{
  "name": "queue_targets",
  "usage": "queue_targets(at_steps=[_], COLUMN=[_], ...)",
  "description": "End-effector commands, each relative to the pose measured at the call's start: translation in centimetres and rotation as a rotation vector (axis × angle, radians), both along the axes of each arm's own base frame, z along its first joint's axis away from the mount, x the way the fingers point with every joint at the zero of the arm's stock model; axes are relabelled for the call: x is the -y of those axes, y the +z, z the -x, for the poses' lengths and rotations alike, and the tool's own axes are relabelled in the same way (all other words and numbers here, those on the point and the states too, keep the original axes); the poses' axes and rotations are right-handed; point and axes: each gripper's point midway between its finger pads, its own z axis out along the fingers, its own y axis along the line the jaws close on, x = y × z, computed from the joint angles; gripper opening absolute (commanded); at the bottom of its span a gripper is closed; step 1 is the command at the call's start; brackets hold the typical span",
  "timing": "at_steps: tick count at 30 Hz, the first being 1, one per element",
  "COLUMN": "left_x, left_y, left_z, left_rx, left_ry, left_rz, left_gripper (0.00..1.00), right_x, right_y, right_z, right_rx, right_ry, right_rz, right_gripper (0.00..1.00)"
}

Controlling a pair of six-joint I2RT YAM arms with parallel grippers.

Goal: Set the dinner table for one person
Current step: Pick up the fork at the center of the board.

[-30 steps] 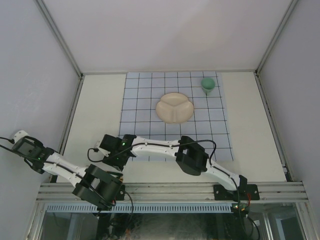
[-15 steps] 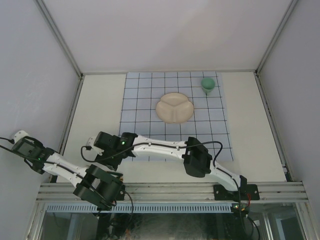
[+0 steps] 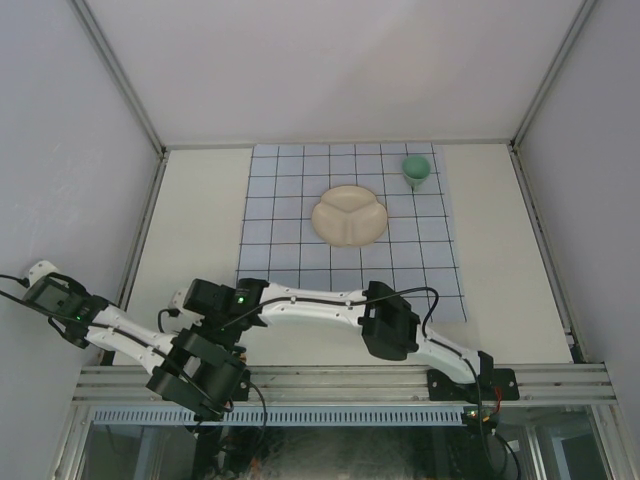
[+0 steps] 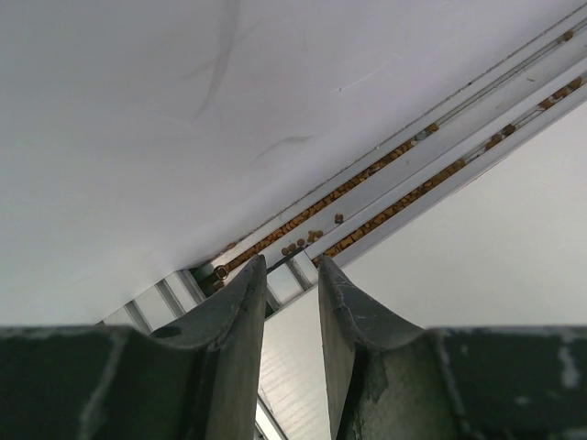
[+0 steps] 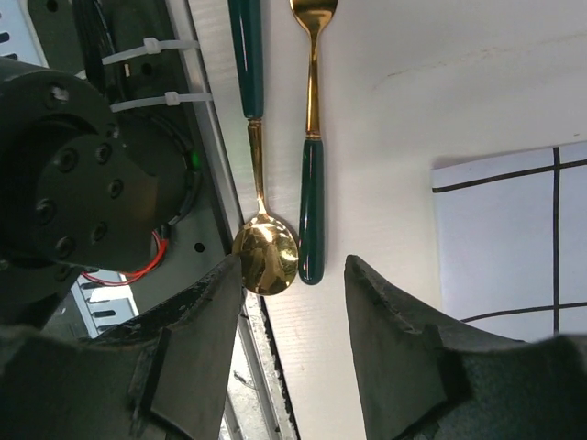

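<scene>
The cream-white dinner table [image 3: 195, 225] carries a pale-blue grid cloth [image 3: 300, 180] with a cream divided plate [image 3: 349, 215] and a green cup [image 3: 417, 170]. My right gripper [image 3: 186, 298] reaches across to the table's near left corner. In the right wrist view it [image 5: 293, 266] is open and empty just above a gold spoon [image 5: 264, 259] with a green handle. A second gold utensil with a green handle [image 5: 310, 211] lies next to the spoon, its head cut off at the frame's top. My left gripper [image 3: 38, 272] is folded back at the far left; its jaws [image 4: 290, 264] stand slightly apart and empty.
The metal rail [image 3: 340, 382] and the left arm's base [image 5: 83, 174] lie right beside the spoon at the table's near edge [image 5: 266, 348]. White enclosure walls [image 3: 60, 150] and frame posts [image 3: 140, 250] bound the table on three sides.
My right gripper has moved left and slightly toward the near edge, past the cloth's corner to the near left corner. The left arm has not moved.
</scene>
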Motion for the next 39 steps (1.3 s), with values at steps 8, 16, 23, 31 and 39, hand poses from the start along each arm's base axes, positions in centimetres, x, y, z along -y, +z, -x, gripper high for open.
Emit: queue_targets(at_steps=[8,16,23,31,39], left_x=[-0.4,-0.3,-0.3,-0.2,-0.2], left_y=[0.9,1.2,0.9,0.8,0.6], left_z=[-0.3,-0.6,-0.7,-0.8,-0.7], left_rx=[0.012,0.03,0.031,0.033,0.03], left_ry=[-0.024,-0.03,-0.032,-0.035,-0.036], left_rz=[-0.037,-0.03,-0.02,-0.018,-0.018], left_gripper=[0.34,0.34,0.34,0.34,0.34], right_x=[-0.9,-0.9,-0.9,-0.8,-0.6], right_y=[-1.1,-1.7,-2.5,-4.0,-4.9], right_z=[-0.5,-0.8,-0.8,-1.3,-1.6], right_rx=[0.02,0.015,0.015,0.042,0.042], right_ry=[-0.008,-0.012,-0.012,-0.017,-0.023], right_rz=[-0.008,-0.003,0.009,0.035,0.05], right_gripper=[0.49,0.48,0.46,0.45,0.43])
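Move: The right hand hangs open about 8 cm above the handle end of the fork. The fork runs off to the left, so its middle is some 5 cm left and 2 cm ahead. The spoon beside it has its middle 1 cm back and 5 cm left, and the tablecloth's near-left corner is about 6 cm ahead and 1 cm left. From the idle left hand the fork is roughly 29 cm right, 6 cm back and 15 cm below. Down, almost straight, the right hand sinks about 5.5 cm in two stages with a brief near-stop between, bringing its spread fingers towards the fork's green handle near its end. The fingers tip some 5 degrees nearer to vertical and draw in only slightly, staying open on either side of the handle, with the nearer finger over the spoon's bowl. ##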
